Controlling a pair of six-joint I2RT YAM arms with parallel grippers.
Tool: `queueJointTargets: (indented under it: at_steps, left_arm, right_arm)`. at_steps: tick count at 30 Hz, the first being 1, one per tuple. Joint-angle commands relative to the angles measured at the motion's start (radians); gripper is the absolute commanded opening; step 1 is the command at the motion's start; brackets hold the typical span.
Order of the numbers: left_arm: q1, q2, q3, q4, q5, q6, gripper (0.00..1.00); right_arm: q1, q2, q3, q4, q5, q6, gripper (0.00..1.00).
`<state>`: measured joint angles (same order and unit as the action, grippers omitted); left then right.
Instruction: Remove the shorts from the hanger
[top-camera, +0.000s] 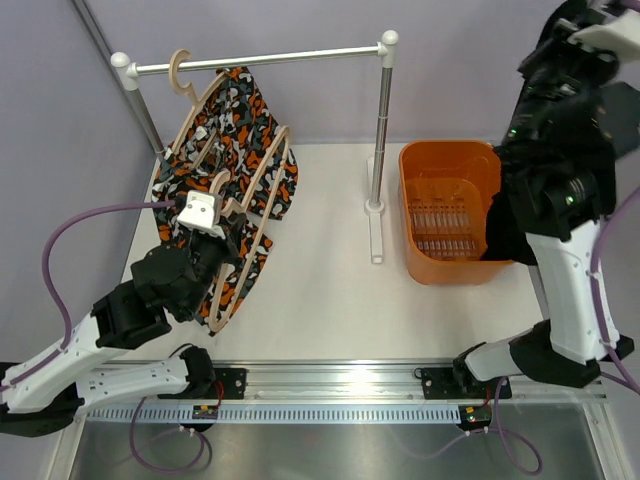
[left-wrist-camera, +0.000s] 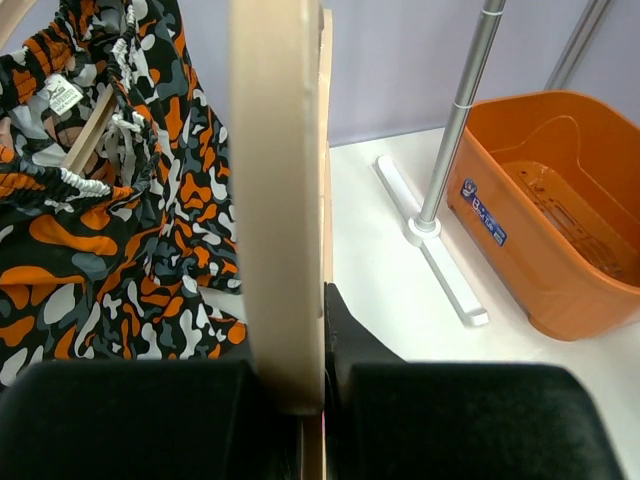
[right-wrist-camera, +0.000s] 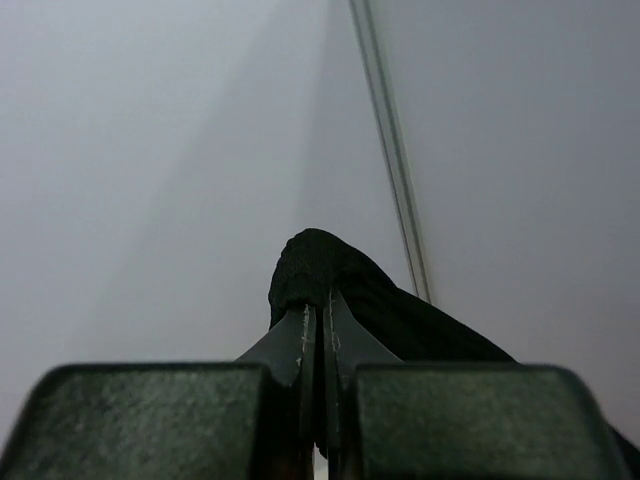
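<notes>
The patterned shorts (top-camera: 236, 120) hang on a wooden hanger (top-camera: 190, 95) hooked on the rail (top-camera: 260, 59); they also show in the left wrist view (left-wrist-camera: 120, 200). A second wooden hanger (top-camera: 250, 215) leans lower, over the table. My left gripper (left-wrist-camera: 322, 400) is shut on this hanger's bar (left-wrist-camera: 275, 200), near the hook of the hanger (top-camera: 225, 240). My right gripper (right-wrist-camera: 318, 310) is shut on the black shorts (right-wrist-camera: 335, 275) and holds them high. The right arm (top-camera: 560, 150) is raised at the right, and the black cloth (top-camera: 497, 232) hangs by the basket.
An orange basket (top-camera: 445, 165) stands right of the rack's right post (top-camera: 381, 130), whose white foot (top-camera: 376, 235) lies on the table. The left post (top-camera: 140, 105) stands at the back left. The white tabletop (top-camera: 330, 290) lies between rack and arms.
</notes>
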<state>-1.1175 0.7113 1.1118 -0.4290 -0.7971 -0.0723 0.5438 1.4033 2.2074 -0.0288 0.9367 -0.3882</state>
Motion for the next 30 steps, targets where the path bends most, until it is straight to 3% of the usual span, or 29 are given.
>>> queueJointTargets:
  at_steps: [1,7,11,15,18,19,22,26,30]
  left_arm:
    - [-0.002,-0.015,0.013,0.027,0.004,0.002,0.0]
    - [-0.002,-0.021,-0.009,0.016,0.007,0.003,0.0]
    - [-0.002,-0.016,-0.015,0.021,0.007,0.009,0.0]
    - [-0.004,-0.003,-0.009,0.019,0.01,0.011,0.0]
    - [-0.002,0.008,0.003,0.018,0.015,0.009,0.0]
    - [-0.002,0.016,0.011,0.012,0.016,0.011,0.0]
    - [0.001,0.069,0.08,-0.022,0.032,0.009,0.0]
    - [0.025,0.206,0.236,-0.117,0.091,-0.001,0.0]
    - [0.128,0.373,0.455,-0.244,0.238,-0.017,0.0]
  right_arm:
    - [-0.074,0.072,0.028,-0.229,-0.157,0.224,0.0]
    - [-0.194,0.258,0.28,-0.57,-0.313,0.469,0.0]
    - [-0.246,0.287,0.331,-0.664,-0.381,0.571,0.0]
    - [-0.263,0.208,0.16,-0.654,-0.362,0.609,0.0]
    - [-0.292,0.071,-0.12,-0.602,-0.358,0.693,0.0]
    - [-0.295,-0.01,-0.284,-0.58,-0.363,0.728,0.08]
    - [-0.295,-0.144,-0.559,-0.517,-0.409,0.793,0.25]
    - [-0.297,-0.257,-0.78,-0.508,-0.476,0.871,0.68]
    - [-0.297,-0.355,-0.899,-0.505,-0.578,0.897,0.8]
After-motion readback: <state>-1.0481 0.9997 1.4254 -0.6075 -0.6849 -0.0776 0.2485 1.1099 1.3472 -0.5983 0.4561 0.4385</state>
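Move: The right hand still holds the black shorts high up, with the orange bin about 12 cm ahead, 2 cm left and some 60 cm below. The rack post's foot is about 20 cm to the left of the bin, level with it front to back and a little lower. From the left hand, which keeps hold of the emptied hanger, the bin is roughly 20 cm ahead, 42 cm right and 32 cm below. Right reaches forward, sinks about 35 cm towards bin and opens, releasing shorts; left draws hanger 5 cm right. ##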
